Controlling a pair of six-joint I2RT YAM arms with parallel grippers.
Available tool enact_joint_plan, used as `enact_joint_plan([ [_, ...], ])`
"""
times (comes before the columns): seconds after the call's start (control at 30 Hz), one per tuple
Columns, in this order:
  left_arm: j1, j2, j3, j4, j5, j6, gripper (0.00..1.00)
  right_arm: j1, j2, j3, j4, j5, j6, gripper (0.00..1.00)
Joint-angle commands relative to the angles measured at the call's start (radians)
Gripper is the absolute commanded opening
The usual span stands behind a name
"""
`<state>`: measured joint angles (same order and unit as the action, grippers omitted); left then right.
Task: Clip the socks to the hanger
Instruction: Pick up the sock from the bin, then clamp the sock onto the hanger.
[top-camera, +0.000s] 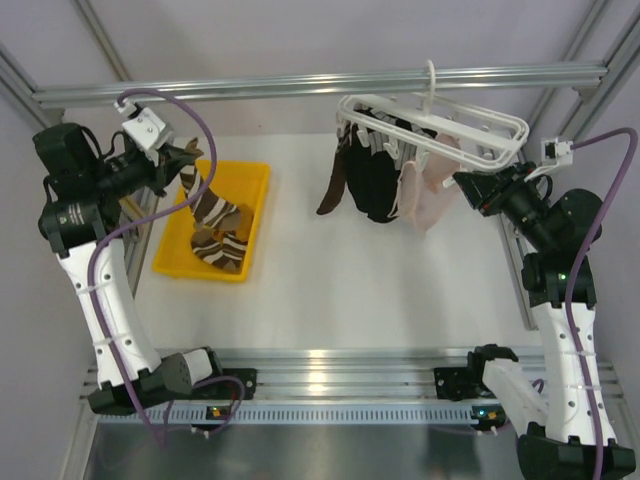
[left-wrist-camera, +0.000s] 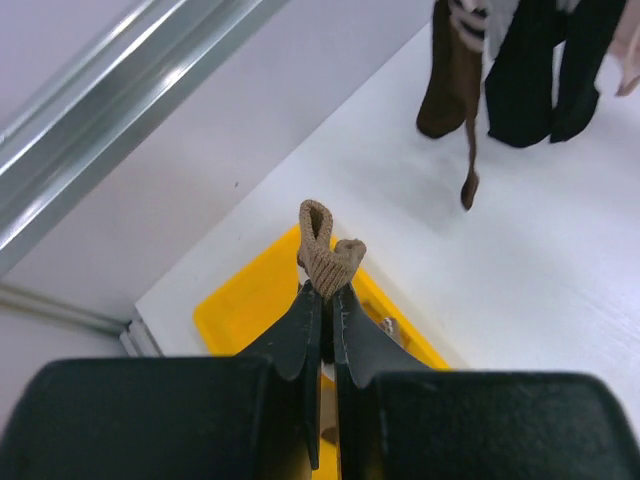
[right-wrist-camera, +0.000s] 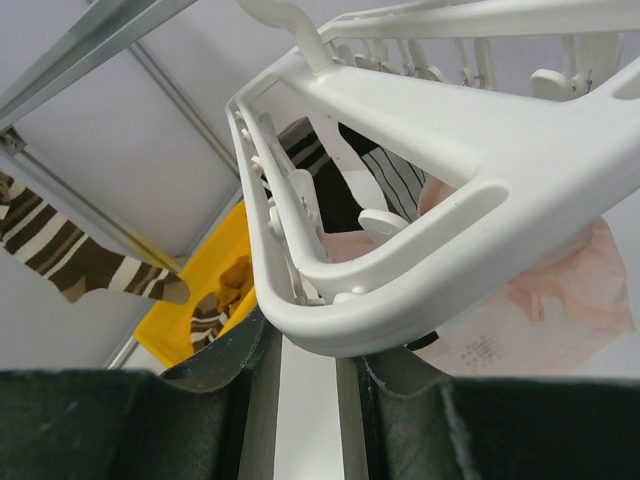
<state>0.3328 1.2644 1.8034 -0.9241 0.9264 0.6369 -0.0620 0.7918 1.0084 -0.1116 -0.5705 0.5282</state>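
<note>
My left gripper is shut on the cuff of a brown sock with cream stripes and holds it dangling above the yellow tray. In the left wrist view the cuff sticks out past the closed fingertips of the left gripper. The white hanger hangs by its hook from the aluminium bar. A brown sock, a black sock and a pale pink sock hang from its clips. My right gripper is closed on the hanger's near corner.
More striped socks lie in the tray, and a mustard one shows in the right wrist view. The aluminium bar runs across the back. Frame posts stand at both sides, and rails run along the near edge.
</note>
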Motion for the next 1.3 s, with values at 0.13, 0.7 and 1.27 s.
enact_joint_plan([
  [0.13,0.002,-0.128,-0.208,0.157,0.285,-0.06,0.0,-0.009,-0.013,0.01,0.052,-0.015,0.026,0.0],
  [0.7,-0.907,-0.231,-0.622,0.79,-0.338,-0.24,0.0,-0.009,-0.017,-0.022,0.082,-0.042,0.104,0.0],
  [1.27,-1.437,0.097,-0.659,1.309,-1.001,-0.086,0.0,-0.009,-0.034,-0.033,0.052,-0.042,0.171,0.0],
])
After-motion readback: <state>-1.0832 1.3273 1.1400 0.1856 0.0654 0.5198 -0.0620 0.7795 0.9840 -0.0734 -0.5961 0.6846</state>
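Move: The left hand holds the striped sock up high; the hanger's middle lies about 50 cm to its right, some 10 cm ahead and about 3 cm lower. The black sock hangs roughly 40 cm right, 8 cm ahead and 15 cm below, the yellow bin about 13 cm ahead, 3 cm left and 40 cm below. From the right hand, the hanger's middle is some 13 cm ahead, 10 cm left and 3 cm up. Still pinching the striped sock, the left hand swings some 38 cm right towards the hanger, turning clockwise. ##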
